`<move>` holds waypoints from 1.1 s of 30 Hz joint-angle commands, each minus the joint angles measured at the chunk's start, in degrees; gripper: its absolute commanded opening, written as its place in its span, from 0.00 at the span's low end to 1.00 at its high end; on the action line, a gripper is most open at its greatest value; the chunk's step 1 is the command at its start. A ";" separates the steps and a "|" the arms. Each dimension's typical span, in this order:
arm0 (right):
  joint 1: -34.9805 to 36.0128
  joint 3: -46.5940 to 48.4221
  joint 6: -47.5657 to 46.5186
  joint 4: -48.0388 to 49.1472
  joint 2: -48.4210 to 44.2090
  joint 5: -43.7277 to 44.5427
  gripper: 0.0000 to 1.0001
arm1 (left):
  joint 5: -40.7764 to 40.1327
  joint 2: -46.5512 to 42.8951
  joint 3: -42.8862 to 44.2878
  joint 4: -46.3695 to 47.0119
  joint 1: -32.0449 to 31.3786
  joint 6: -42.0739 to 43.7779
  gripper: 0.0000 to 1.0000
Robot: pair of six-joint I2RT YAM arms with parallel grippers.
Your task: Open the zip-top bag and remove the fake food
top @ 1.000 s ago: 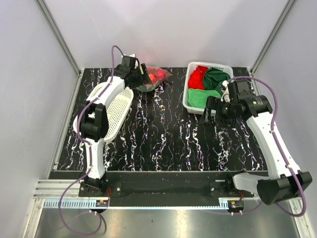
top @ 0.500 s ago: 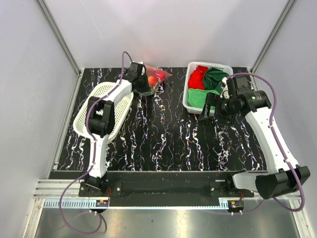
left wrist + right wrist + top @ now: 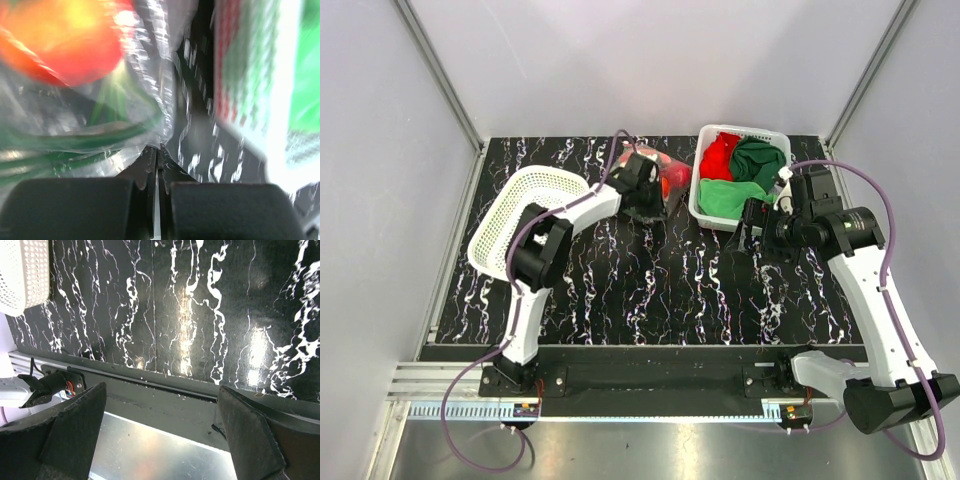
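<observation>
The zip-top bag (image 3: 667, 176) lies at the back of the table, just left of the cloth-filled basket, its clear crinkly plastic (image 3: 100, 120) filling the left wrist view. Inside it I see fake food: a red-orange round fruit (image 3: 60, 40) and a dark green piece (image 3: 75, 140). My left gripper (image 3: 653, 190) (image 3: 158, 150) is shut, pinching a fold of the bag's plastic at its fingertips. My right gripper (image 3: 745, 228) (image 3: 160, 400) hangs open over the table's near right part, nothing between its fingers. The zip strip does not show clearly.
A white mesh basket (image 3: 698, 195) (image 3: 280, 125) with red and green cloths stands at the back right, close to the bag. A second white mesh basket (image 3: 520, 215) (image 3: 25, 275) lies tilted at the left. The table's near edge rail (image 3: 165, 395) shows in the right wrist view.
My left gripper has shut on the bag and dragged it rightwards from the back left to beside the cloth basket. The right arm has shifted only slightly and stays open.
</observation>
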 commanded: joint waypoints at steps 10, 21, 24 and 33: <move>0.32 -3.07 -0.33 2.94 -0.22 -2.49 1.00 | 1.30 -19.95 -11.70 -2.70 -0.40 0.13 0.61; 0.24 -2.63 -0.86 2.59 0.66 -2.40 1.00 | 4.39 -18.73 -4.84 -6.92 2.24 3.90 0.57; 0.32 -1.14 -1.12 1.89 1.18 -1.44 1.00 | 0.61 -18.90 -5.72 -8.33 2.06 5.23 0.54; 0.32 0.01 -1.47 0.22 2.59 -0.82 1.00 | -2.21 -17.86 -1.25 -8.69 7.68 5.67 0.63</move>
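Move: The left hand's shut fingers hold the near right corner of the food bag, whose middle lies about 8 cm ahead, 3 cm to the left and near hand height. The towel bin's middle is some 18 cm to the right of this hand and 9 cm ahead, and the empty basket's about 32 cm to the left and 2 cm back. From the idle right hand the bag is roughly 30 cm ahead, 20 cm left and 18 cm below. Still pinching the bag's near right corner, the left hand drags it back towards the arms, away from the towel bin's side, about 6 cm and sinking slightly, while the fingers spread to a bit over half open and let go of the plastic. It then rises some 12 cm clear of the table and drifts left and a little forward again, ending with open fingers above the bag's near edge. ##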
